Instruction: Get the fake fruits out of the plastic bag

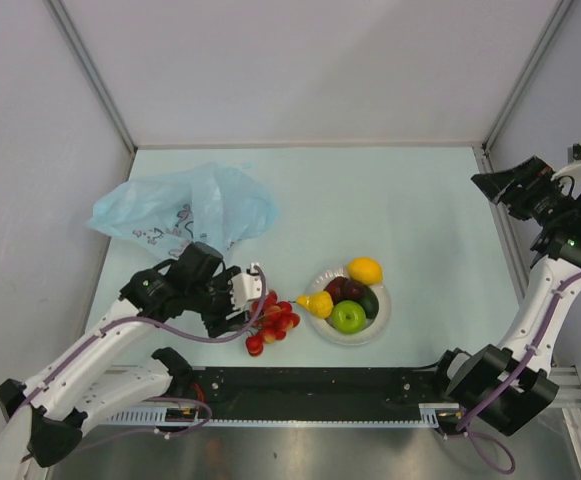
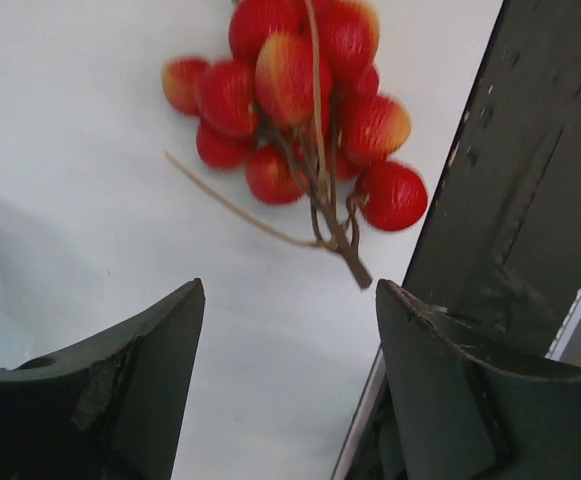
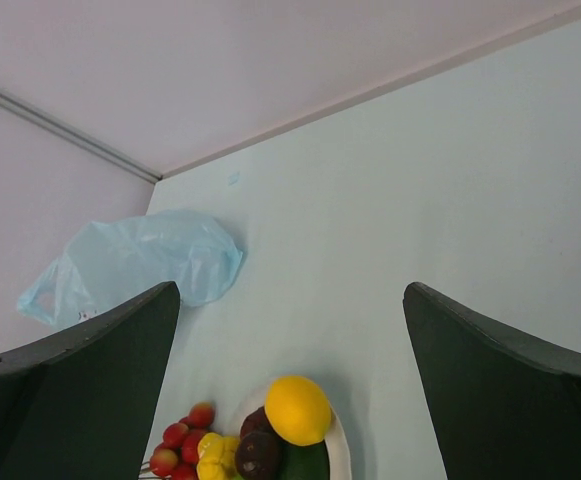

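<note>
The bunch of red grapes (image 1: 273, 322) lies on the table just left of the white plate (image 1: 381, 322). On the plate rest the yellow lemon (image 1: 364, 270), green apple (image 1: 348, 317), dark avocado (image 1: 369, 303), maroon fruit (image 1: 342, 290) and lumpy yellow fruit (image 1: 316, 303). My left gripper (image 1: 253, 300) hovers right beside the grapes (image 2: 300, 100), open (image 2: 290, 300), with nothing between its fingers; the stem tip points at them. The crumpled light-blue plastic bag (image 1: 185, 210) sits behind the left arm. My right gripper (image 1: 490, 190) is raised at the far right, open (image 3: 290, 295), looking down on the bag (image 3: 140, 265) and lemon (image 3: 298, 410).
The black base rail (image 1: 320, 395) runs along the near edge, close to the grapes; it fills the right side of the left wrist view (image 2: 500, 200). Enclosure walls and aluminium posts (image 1: 90, 75) ring the table.
</note>
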Controlling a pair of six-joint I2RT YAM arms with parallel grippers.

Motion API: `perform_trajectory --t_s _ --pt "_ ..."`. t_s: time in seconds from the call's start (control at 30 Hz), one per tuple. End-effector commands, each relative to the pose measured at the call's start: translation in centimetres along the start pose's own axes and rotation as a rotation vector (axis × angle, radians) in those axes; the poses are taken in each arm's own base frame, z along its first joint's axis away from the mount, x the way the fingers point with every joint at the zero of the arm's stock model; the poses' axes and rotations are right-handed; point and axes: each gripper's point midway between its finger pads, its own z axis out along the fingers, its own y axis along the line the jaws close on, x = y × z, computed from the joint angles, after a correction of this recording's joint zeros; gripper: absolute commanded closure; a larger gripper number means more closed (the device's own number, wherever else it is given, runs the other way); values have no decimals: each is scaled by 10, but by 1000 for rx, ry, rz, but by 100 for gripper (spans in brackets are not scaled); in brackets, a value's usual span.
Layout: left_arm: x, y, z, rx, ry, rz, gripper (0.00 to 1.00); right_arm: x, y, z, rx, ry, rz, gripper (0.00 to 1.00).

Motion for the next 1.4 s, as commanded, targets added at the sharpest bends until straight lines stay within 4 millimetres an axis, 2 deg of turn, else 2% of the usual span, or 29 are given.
perform_trajectory --t_s 0.0,0.1,0.33,0.47,0.57,0.6,0.77,0.83,0.87,0.9,0.93,1.0,1.03,1.2,1.3,1.33,1.37 --pt "35 -2 0 21 123 -44 30 -3 -5 8 -13 -9 -4 0" --pt "39 -7 10 65 135 -72 37 -6 -7 10 -14 -18 3 0" --pt "35 -24 17 196 122 -51 37 -4 -10 12 -17 -7 16 0" --pt "27 -21 19 197 91 -50 37 -3 -11 14 -21 -1 19 0" --pt "22 -17 23 201 88 -48 44 -2 -14 16 -22 6 26 0" --pt "22 -17 24 205 87 -40 49 -2 -14 17 -23 7 27 0" --pt "22 -18 27 228 94 -32 55 1 -20 23 -35 27 54 0" --pt "22 -19 28 238 96 -29 63 0 -21 24 -35 24 50 0" --pt "22 -19 27 243 97 -26 73 0 -21 24 -36 22 46 0" --pt "21 -19 27 248 95 -28 76 -1 -21 25 -34 20 45 0" --pt "18 -17 26 241 88 -26 78 -2 -21 25 -31 15 41 0" --pt "12 -16 24 240 78 -19 96 -2 -22 25 -28 14 38 0" --pt "6 -12 20 226 63 -11 100 -1 -23 25 -25 16 42 0" --pt "-20 -3 4 197 2 17 100 -1 -24 24 -20 16 30 0" --pt "-48 3 -13 192 -66 52 100 -1 -25 24 -16 15 25 0" --pt "-63 4 -23 192 -105 67 100 0 -25 24 -14 17 23 0" --pt "-68 6 -23 201 -111 72 100 0 -26 25 -14 20 26 0"
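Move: The strawberry bunch lies about 7 cm to the left hand's right, 1 cm back and some 8 cm below, its bare stem pointing back towards the fingers. The yellow pear is about 17 cm right and 4 cm ahead of the hand. The plate's middle is some 24 cm right and 3 cm ahead, with the green apple 24 cm right and 1 cm ahead, all roughly 8 cm down. From the right hand the bunch is about 44 cm left, 20 cm back and 27 cm below. The strawberry bunch's stem is pinched between the left fingertips: the half-open hand first sinks about 5 cm, easing back and a touch left while tipping some 15 degrees, and shuts there. It then rises about 6 cm with the stem held, drifting forward and right. The right hand, empty and open, eases some 4 cm forward and down. ##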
